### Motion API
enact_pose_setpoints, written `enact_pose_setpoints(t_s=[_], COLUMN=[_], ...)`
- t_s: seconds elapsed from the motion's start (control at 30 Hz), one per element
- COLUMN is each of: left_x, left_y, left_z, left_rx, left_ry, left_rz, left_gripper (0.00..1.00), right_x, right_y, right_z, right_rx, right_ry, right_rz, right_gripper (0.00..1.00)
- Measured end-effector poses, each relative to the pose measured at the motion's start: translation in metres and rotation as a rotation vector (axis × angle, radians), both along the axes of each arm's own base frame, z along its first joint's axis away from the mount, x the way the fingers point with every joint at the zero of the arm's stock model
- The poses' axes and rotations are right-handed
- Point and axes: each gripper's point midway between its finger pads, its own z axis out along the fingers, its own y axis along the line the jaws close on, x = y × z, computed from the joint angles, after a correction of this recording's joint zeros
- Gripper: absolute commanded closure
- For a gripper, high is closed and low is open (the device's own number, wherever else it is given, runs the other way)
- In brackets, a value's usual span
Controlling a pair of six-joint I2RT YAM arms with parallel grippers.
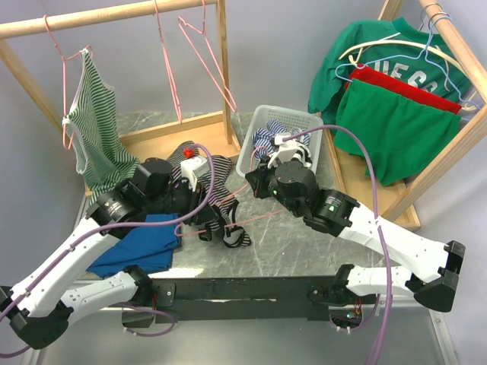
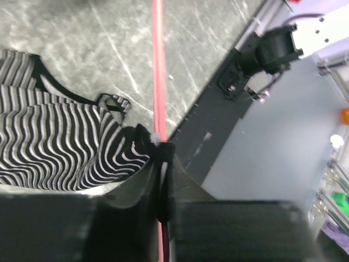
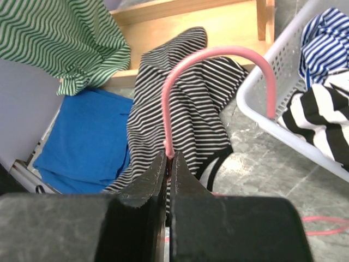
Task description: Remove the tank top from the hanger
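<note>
The black-and-white striped tank top (image 1: 204, 173) lies crumpled on the table between the two arms; it shows as wavy stripes (image 2: 54, 147) left of the wire and behind the hook (image 3: 188, 103). The pink wire hanger (image 1: 255, 218) lies low over it. My left gripper (image 1: 207, 220) is shut on the tank top's black-edged cloth; the hanger's straight wire (image 2: 158, 65) runs past behind its jaws (image 2: 162, 150). My right gripper (image 1: 249, 175) is shut on the neck just below the curved hook (image 3: 218, 53), jaws pinched together (image 3: 170, 158). Whether the straps still hang on the wire I cannot tell.
A blue cloth (image 1: 141, 243) lies under the left arm. A white basket (image 1: 262, 125) with striped clothes stands behind the right gripper. A green striped top (image 1: 95, 129) and bare pink hangers (image 1: 190, 46) hang on the left rack; green and red garments (image 1: 396, 99) on the right rack.
</note>
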Motion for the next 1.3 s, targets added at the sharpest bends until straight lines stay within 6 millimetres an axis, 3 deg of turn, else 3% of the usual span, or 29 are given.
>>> enact_pose_setpoints(t_s=[0.13, 0.27, 0.3, 0.33, 0.5, 0.67, 0.97, 1.3], left_x=[0.015, 0.032, 0.037, 0.041, 0.061, 0.067, 0.056, 0.048], left_y=[0.007, 0.017, 0.020, 0.023, 0.041, 0.040, 0.026, 0.007], left_z=[0.006, 0.019, 0.026, 0.031, 0.061, 0.071, 0.036, 0.033], left_rx=[0.004, -0.006, -0.013, -0.019, -0.066, -0.072, -0.063, -0.109], left_ry=[-0.049, -0.109, -0.127, -0.145, -0.236, -0.243, -0.161, -0.152], left_rz=[0.099, 0.221, 0.259, 0.287, 0.453, 0.481, 0.446, 0.417], left_gripper=[0.25, 0.13, 0.03, 0.00, 0.01, 0.04, 0.04, 0.03], right_x=[0.000, -0.002, -0.003, -0.004, -0.001, 0.007, 0.024, 0.030], right_y=[-0.002, -0.005, -0.006, -0.007, -0.014, -0.028, -0.044, -0.047], right_z=[-0.003, -0.006, -0.007, -0.009, -0.015, -0.019, -0.018, -0.020], right_rx=[-0.004, -0.020, -0.030, -0.040, -0.110, -0.139, -0.081, -0.091], right_ry=[0.009, 0.010, 0.012, 0.016, 0.041, 0.070, 0.103, 0.122], right_rz=[-0.024, -0.064, -0.078, -0.089, -0.214, -0.369, -0.480, -0.497], right_gripper=[1.00, 1.00, 1.00, 1.00, 1.00, 1.00, 1.00, 1.00])
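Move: The left fingers are still all but shut on a strap at the hanger. The tank top's middle lies about 15 cm ahead and 3 cm to the left, some 18 cm below; the basket is about 28 cm ahead and 19 cm to the right, the folded blue cloth about 25 cm left and 2 cm ahead. The right hand already holds the hanger below its hook; from it, the tank top's middle is roughly 7 cm ahead, 14 cm left and 22 cm down. The left hand lets go of the strap, fingers spreading wide, and swings up and forward about 7 cm each way while turning counter-clockwise, then sinks halfway and slides right and slightly back, still open, around the hanger's arm. The right hand keeps its pinch on the hanger, carrying it right about 5 cm, then also forward and slightly down, turning some 30 degrees clockwise. ##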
